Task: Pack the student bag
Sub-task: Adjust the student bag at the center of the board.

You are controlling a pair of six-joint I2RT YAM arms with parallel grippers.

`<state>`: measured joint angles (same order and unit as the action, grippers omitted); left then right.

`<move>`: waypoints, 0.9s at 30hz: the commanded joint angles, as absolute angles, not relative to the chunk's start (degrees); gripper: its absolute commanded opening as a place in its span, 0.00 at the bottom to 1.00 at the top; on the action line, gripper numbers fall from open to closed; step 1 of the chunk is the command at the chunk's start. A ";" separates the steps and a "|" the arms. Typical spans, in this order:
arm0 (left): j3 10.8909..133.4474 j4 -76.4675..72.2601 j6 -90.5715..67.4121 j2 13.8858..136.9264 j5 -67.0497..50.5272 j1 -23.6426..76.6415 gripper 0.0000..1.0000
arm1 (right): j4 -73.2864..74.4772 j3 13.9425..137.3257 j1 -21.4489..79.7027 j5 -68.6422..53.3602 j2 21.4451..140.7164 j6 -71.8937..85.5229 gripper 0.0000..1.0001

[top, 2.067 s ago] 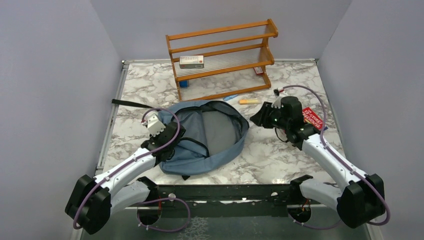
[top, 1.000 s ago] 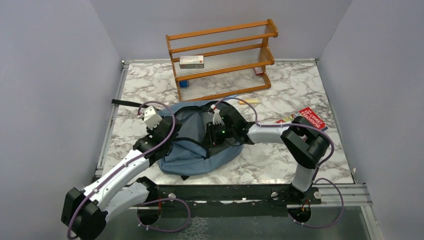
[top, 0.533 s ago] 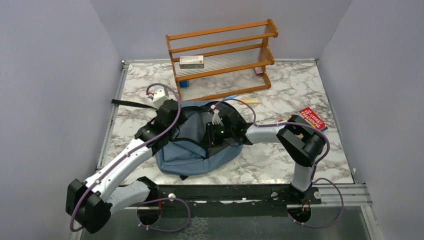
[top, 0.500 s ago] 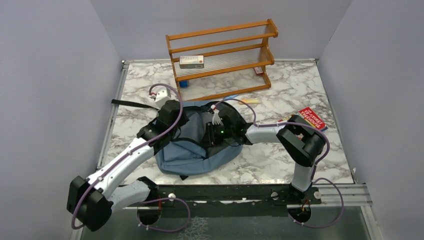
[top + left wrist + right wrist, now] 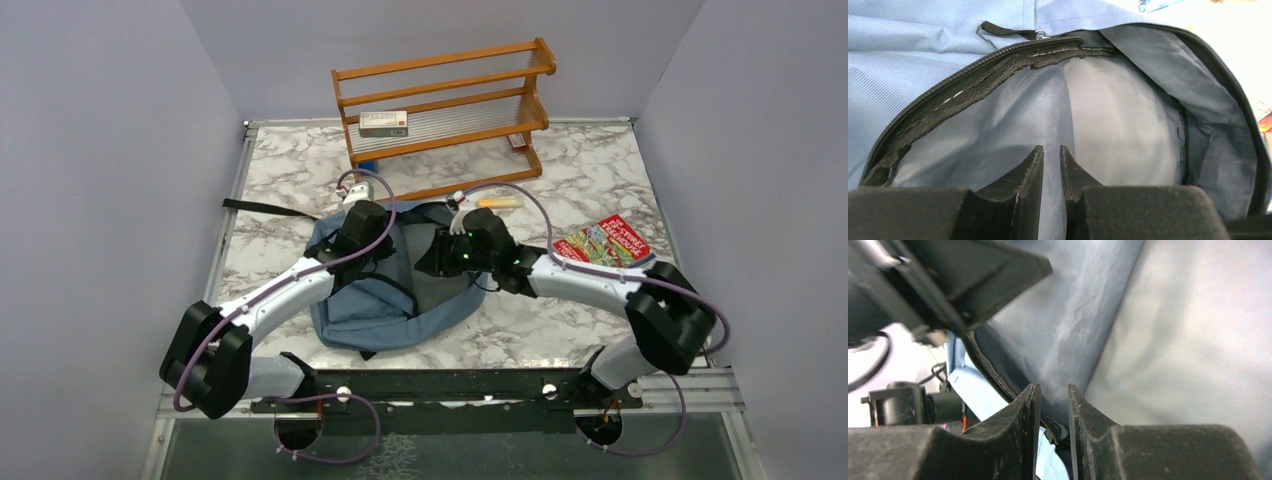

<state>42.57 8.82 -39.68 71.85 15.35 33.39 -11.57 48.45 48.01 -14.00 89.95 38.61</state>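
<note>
The student bag (image 5: 370, 310) lies unzipped in the middle of the table, dusty blue with a pale lining (image 5: 1128, 120) and a black zipper rim (image 5: 973, 82). My left gripper (image 5: 348, 248) reaches over the bag's back-left rim into the opening. Its jaws (image 5: 1052, 152) are nearly together, holding nothing above the lining. My right gripper (image 5: 428, 264) is inside the opening from the right. Its jaws (image 5: 1054, 390) are slightly open, and the black zipper rim (image 5: 998, 375) shows between them.
A wooden rack (image 5: 445, 110) stands at the back with a small box (image 5: 383, 123) on its shelf. An orange marker (image 5: 498, 202) lies in front of it. A colourful book (image 5: 603, 240) lies at the right. A black strap (image 5: 265, 207) trails left of the bag.
My left arm has swung back and right along the bag's rim and its jaws have narrowed. My right arm's elbow has swung out to the right, with its gripper still in the opening.
</note>
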 commanded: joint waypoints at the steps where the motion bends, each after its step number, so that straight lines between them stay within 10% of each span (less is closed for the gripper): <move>1: 45.82 6.26 -34.82 75.44 11.85 33.31 0.21 | -1.54 47.28 48.29 2.58 81.87 34.33 0.33; 27: 72.12 36.39 -24.19 100.05 36.78 47.65 0.73 | 12.81 44.74 36.00 14.17 68.30 28.45 0.55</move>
<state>69.78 29.41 -24.73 98.37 29.56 46.89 11.75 45.78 36.64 13.37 69.63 29.06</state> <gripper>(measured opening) 0.714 0.544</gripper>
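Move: For the right hand, the student bag's right rim lies about 13 cm right, 3 cm ahead and 6 cm lower; the yellow marker is some 16 cm right and 14 cm ahead, on the table. From the left hand, the bag's grey inner panel lies roughly 9 cm right, 4 cm back and 7 cm below. That same rim is 22 cm to the left hand's right, about level with it. Right hand sweeps 17 cm rightward and forward towards the bag's right rim, left follows about 6; both open. ##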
